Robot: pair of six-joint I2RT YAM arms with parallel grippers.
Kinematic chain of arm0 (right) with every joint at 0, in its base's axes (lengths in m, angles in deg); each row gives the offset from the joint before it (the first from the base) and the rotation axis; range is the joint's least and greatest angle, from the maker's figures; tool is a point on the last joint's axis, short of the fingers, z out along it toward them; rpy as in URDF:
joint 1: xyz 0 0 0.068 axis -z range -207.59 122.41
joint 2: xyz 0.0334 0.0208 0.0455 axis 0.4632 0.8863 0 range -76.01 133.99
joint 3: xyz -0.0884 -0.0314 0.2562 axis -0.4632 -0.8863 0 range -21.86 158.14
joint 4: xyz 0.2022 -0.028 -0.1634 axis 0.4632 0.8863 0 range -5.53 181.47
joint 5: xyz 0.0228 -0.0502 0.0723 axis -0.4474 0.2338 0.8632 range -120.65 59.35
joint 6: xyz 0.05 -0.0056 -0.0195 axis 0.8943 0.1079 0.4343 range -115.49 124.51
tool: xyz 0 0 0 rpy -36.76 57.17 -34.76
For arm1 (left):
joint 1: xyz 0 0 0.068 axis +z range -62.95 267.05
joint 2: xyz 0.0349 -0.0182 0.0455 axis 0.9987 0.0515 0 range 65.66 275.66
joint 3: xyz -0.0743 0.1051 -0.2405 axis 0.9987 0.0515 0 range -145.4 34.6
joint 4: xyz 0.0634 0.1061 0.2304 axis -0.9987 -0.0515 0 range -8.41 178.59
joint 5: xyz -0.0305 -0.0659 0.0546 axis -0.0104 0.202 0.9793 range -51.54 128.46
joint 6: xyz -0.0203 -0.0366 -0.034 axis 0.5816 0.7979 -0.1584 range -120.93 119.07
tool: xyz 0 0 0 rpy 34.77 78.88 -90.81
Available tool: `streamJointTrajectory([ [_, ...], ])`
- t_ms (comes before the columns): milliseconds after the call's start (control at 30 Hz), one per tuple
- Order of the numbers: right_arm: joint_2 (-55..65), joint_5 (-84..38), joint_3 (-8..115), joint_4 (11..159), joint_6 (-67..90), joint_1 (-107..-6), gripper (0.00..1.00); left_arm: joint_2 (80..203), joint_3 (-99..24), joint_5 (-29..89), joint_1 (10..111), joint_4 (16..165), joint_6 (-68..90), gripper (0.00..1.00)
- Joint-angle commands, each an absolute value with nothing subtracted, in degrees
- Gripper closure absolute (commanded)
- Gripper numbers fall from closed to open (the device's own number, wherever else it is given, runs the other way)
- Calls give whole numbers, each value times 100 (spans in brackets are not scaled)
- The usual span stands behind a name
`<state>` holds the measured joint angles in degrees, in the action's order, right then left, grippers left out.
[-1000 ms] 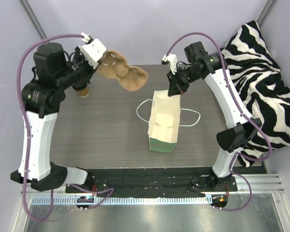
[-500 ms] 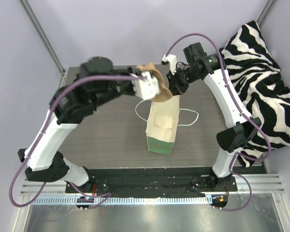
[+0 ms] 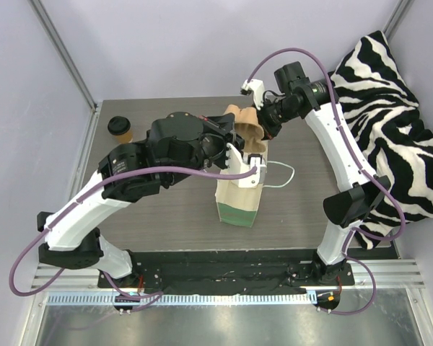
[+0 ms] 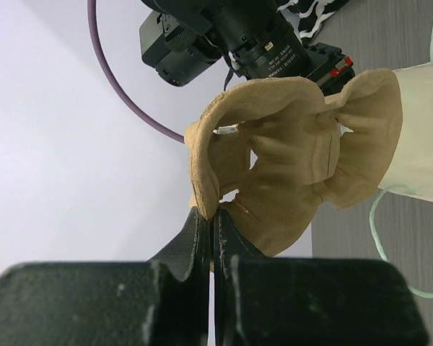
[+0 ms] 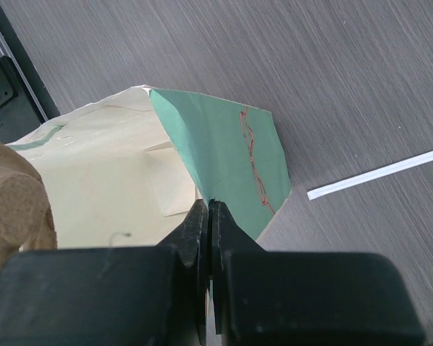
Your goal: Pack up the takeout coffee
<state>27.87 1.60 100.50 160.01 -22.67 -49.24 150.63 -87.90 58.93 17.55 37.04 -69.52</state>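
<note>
The takeout coffee [image 3: 120, 128], a small tan cup with a black lid, stands upright at the table's far left corner, apart from both grippers. My left gripper [image 3: 233, 142] [image 4: 213, 216] is shut on the rim of the brown pulp carrier [image 3: 244, 121] [image 4: 296, 158], which hangs at the mouth of the cream bag [image 3: 238, 198] [image 4: 426, 130]. My right gripper [image 3: 264, 134] [image 5: 208, 205] is shut on the bag's upper edge [image 5: 224, 144]. In the right wrist view the bag's cream inside [image 5: 108, 166] shows, with the carrier [image 5: 14, 209] at the left edge.
The bag's white string handle [image 3: 283, 175] [image 5: 382, 173] lies on the dark table [image 3: 166, 209] to its right. A zebra-striped cushion [image 3: 390, 122] fills the right side. The left arm [image 3: 130, 184] stretches across the table's middle.
The left arm has swung from the far left to the bag, carrying the carrier to the bag's mouth. The cup, hidden before, now shows. The right gripper has kept its hold.
</note>
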Motion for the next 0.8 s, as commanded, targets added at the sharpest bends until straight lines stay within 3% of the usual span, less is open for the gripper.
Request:
streamJointTrajectory([
  [0, 2753, 213, 10294, 15847, -2195, -4974, 99, 15109, -9039, 6149, 1665, 3938, -7212, 100],
  [300, 2682, 283, 10312, 15838, -2204, -5018, 99, 14863, -8151, 6131, 1586, 3560, -6729, 100],
  [767, 2515, 635, 10356, 15847, -2063, -5317, 99, 14722, -7728, 6008, 1586, 3225, -6386, 100],
])
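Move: The bag's mouth lies about 5 cm ahead of the left hand, 4 cm to its right and some 21 cm below; the left hand still holds the cardboard carrier. The right gripper, pinching the far rim, is roughly 11 cm ahead, 7 cm right and 21 cm below the left hand. From the right hand the mouth's middle is about 7 cm back, 4 cm left and nearly level. Left hand lowers the gripped carrier about 8 cm towards the bag's mouth; right draws its pinched rim left and back. ##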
